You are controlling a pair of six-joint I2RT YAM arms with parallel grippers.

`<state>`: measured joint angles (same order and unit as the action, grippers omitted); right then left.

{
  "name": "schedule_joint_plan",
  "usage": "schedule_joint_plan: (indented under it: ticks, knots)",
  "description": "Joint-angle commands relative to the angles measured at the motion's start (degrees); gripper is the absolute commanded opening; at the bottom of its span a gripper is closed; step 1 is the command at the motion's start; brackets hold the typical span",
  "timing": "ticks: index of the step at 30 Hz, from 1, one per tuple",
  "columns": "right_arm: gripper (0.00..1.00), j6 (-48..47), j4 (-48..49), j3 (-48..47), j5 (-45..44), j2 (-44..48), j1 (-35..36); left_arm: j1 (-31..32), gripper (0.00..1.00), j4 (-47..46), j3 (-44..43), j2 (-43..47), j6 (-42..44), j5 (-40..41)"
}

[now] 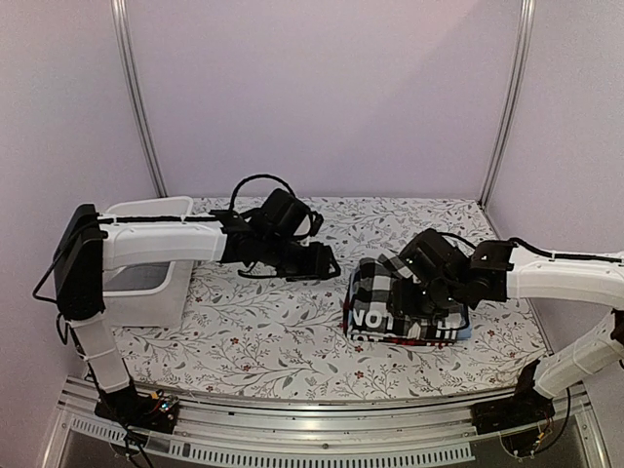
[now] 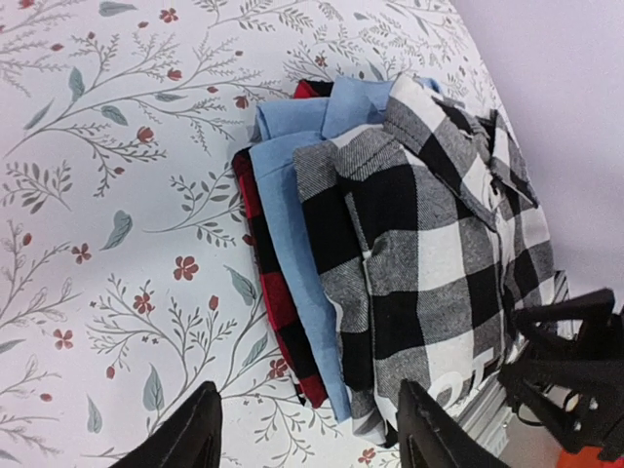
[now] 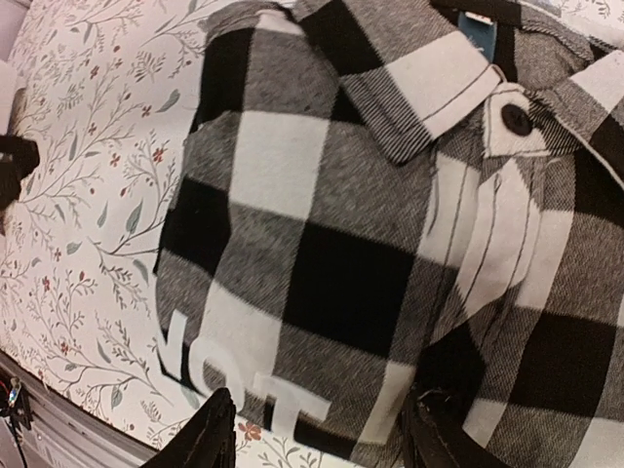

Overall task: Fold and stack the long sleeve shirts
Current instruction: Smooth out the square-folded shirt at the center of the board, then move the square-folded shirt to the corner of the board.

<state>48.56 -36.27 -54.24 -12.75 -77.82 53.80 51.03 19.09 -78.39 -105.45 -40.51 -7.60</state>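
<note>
Three folded long sleeve shirts lie stacked at the right of the table. The black-and-white checked shirt (image 1: pixel 390 297) (image 2: pixel 429 244) (image 3: pixel 341 224) is on top, its white lettering toward the near edge. Under it a light blue shirt (image 2: pixel 292 185) and a red-and-black one (image 2: pixel 268 283) stick out on the left side. My right gripper (image 1: pixel 432 295) (image 3: pixel 317 439) hovers just over the checked shirt, open, with nothing pinched. My left gripper (image 1: pixel 325 263) (image 2: pixel 307 439) hangs above the tablecloth to the left of the stack, open and empty.
A white plastic tub (image 1: pixel 146 278) stands at the far left under the left arm. The flowered tablecloth (image 1: pixel 263 331) covers the table. A metal rail (image 1: pixel 312 414) runs along the near edge. Walls close in behind and on both sides.
</note>
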Motion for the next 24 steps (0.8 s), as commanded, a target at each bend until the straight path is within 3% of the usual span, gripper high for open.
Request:
schedule_joint_plan:
  ticks: [1, 7, 14, 18, 24]
  knots:
    - [0.59, 6.5, -5.8, -1.7, -2.7, 2.6, 7.4, -1.9, 0.64, 0.2, 2.1, 5.2, 2.3, 0.3]
    - [0.69, 12.9, -4.4, -6.0, -2.2, -3.2, 16.0, -3.5, 0.78, 0.4, 4.0, 9.0, 3.5, 0.0]
    - [0.83, 7.4, 1.6, -18.1, -0.8, -16.1, 17.9, -6.5, 0.99, 2.3, 7.4, 15.4, 4.2, 1.8]
    - [0.90, 1.8, 3.3, -26.5, 1.5, -24.2, 14.7, -10.2, 1.00, 3.8, 11.0, 21.6, 4.6, 3.2]
    - [0.99, -2.7, 11.3, -29.1, 9.1, -30.8, 9.5, -14.7, 1.00, 6.3, 14.6, 29.1, 6.1, 3.7]
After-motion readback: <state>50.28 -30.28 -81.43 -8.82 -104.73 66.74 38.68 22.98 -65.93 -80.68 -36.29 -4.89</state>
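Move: The checkered black-and-white shirt lies folded under the right hand: its middle is about 5 cm ahead, 3 cm to the right and 8 cm down. The blue shirt and, lowest, the red check shirt are right beneath it in the same stack, some 2 and 3 cm lower. From the left hand the checkered shirt's middle is roughly 18 cm to the right, 2 cm back and 11 cm down; the white bin's is some 40 cm to the left, 4 cm ahead and 7 cm lower. With no touch to be seen, the right hand leaves the space over the checkered shirt for the bare board beyond the stack's left side: it draws back about 7 cm while drifting left, then sweeps on left and forward again, 18 cm left in all, at nearly constant height. The left hand withdraws left and up, away from the stack; both grippers open wide, turning slightly counter-clockwise. ##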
